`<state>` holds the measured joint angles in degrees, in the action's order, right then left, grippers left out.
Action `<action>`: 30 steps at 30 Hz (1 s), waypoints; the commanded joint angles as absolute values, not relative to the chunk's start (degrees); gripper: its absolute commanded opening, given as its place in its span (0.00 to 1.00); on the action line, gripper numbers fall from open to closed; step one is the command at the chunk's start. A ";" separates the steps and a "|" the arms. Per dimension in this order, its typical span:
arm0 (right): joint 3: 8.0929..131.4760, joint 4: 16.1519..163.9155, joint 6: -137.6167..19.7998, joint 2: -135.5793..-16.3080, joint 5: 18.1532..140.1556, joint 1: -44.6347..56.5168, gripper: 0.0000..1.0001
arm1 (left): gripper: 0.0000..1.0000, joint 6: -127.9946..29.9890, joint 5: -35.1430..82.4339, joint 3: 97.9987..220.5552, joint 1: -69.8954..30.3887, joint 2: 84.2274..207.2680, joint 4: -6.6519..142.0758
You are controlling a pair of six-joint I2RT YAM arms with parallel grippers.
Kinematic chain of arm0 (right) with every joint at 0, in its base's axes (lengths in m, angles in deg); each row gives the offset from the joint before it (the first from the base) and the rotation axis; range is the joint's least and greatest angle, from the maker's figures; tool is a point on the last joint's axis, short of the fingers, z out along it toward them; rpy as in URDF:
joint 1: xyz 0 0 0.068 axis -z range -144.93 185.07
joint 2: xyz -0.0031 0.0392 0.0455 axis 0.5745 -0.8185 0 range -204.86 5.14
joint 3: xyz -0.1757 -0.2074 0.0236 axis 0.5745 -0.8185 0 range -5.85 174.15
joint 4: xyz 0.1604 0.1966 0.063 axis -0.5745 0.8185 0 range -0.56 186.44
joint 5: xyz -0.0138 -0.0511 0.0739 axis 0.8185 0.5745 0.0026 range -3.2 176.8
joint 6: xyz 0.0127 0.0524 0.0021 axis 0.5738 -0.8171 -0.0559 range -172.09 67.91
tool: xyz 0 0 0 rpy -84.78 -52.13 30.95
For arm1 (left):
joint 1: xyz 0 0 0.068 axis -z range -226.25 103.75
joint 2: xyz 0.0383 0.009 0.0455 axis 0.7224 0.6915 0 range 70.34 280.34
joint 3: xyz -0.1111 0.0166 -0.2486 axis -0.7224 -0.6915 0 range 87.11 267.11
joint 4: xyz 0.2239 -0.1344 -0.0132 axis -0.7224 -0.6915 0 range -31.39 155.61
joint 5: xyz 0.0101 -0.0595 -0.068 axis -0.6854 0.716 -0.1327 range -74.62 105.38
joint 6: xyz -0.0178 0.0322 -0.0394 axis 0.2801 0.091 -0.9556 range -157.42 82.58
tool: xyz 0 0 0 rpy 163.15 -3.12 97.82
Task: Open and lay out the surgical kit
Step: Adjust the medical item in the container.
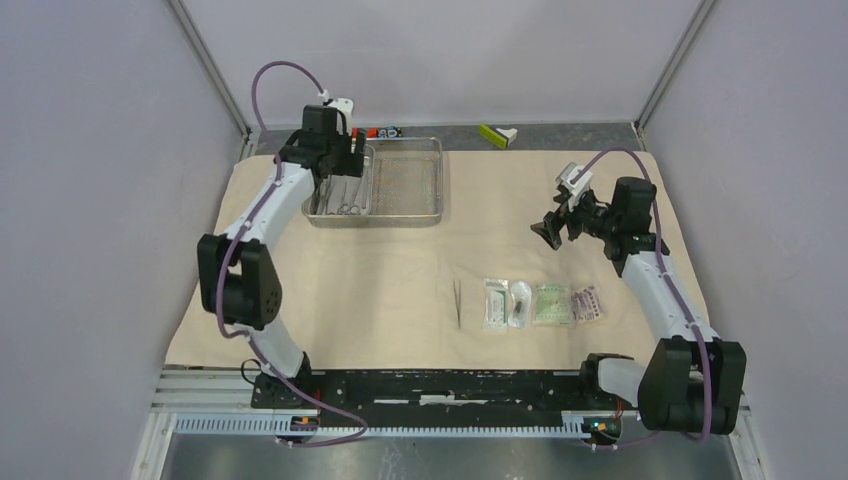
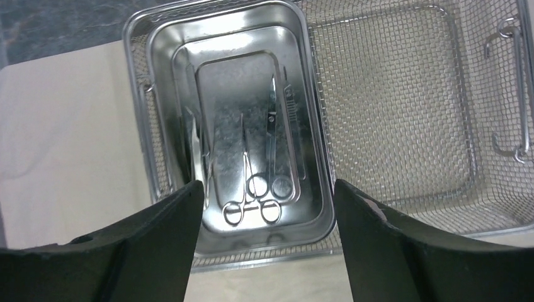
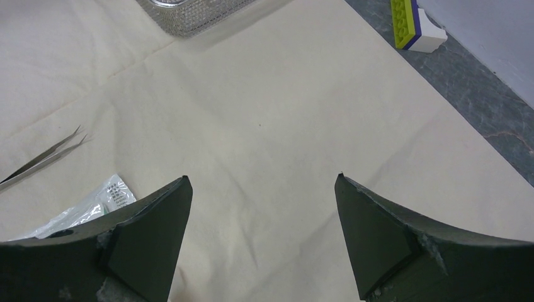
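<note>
The beige cloth wrap (image 1: 400,270) lies spread flat. At its back left stands the steel mesh tray (image 1: 405,180) with a smaller shiny inner tray (image 2: 165,75) in its left end. Scissors (image 2: 272,145) and forceps (image 2: 245,182) lie in the inner tray. My left gripper (image 2: 269,182) hangs open above them, touching nothing. Tweezers (image 1: 458,302) and a row of sealed packets (image 1: 540,303) lie on the cloth near the front. My right gripper (image 1: 550,232) hovers open over bare cloth at the right; tweezers (image 3: 44,157) and a packet (image 3: 94,204) show to its left.
A yellow-green and white object (image 1: 497,135) sits on the grey table behind the cloth, with small orange and black pieces (image 1: 382,131) behind the mesh tray. Grey walls close in the left, right and back.
</note>
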<state>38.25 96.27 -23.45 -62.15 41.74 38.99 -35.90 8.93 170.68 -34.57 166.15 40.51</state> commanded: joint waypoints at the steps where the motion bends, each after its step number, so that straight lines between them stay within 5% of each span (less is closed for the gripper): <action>1: 38.10 96.42 -21.80 -62.85 41.22 39.28 0.91 | 0.77 -32.98 13.24 180.44 -36.40 176.64 36.00; 7: 38.27 96.99 -21.16 -64.63 42.14 39.45 0.91 | 0.59 -29.30 16.66 198.22 -38.65 192.26 28.29; 13: 38.99 98.05 -20.17 -66.68 42.66 39.46 0.91 | 0.56 -28.54 17.66 210.29 -39.17 202.72 21.25; 30: 40.05 99.24 -19.98 -69.88 40.93 39.46 0.90 | 0.56 -28.67 21.23 201.27 -43.20 198.29 18.33</action>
<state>38.25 99.55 -20.70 -69.41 42.17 39.32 -31.07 19.55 202.79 -40.56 203.88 18.87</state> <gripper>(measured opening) 0.905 0.570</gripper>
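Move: The hemostat in the steel tray lies about 5 cm ahead of the left hand, 2 cm to its left and roughly 17 cm below. At that same depth, the scissors are 8 cm ahead and straight in line, the slotted handle 9 cm ahead and 3 cm right, and the tweezers 7 cm ahead and 8 cm left. From the right hand, the hemostat is some 17 cm ahead, 47 cm left and 15 cm below. Down into the steel tray, over the hemostat and scissors: the empty left hand sinks about 15 cm, first reaching forward some 10 cm, then drawing back roughly half of that as it keeps sinking. Its wrist tips nearly 30 degrees further down and the fingers close by about a third; whether they touch cannot be seen. The right hand, open and empty, sinks 5 cm over the bare cloth. ##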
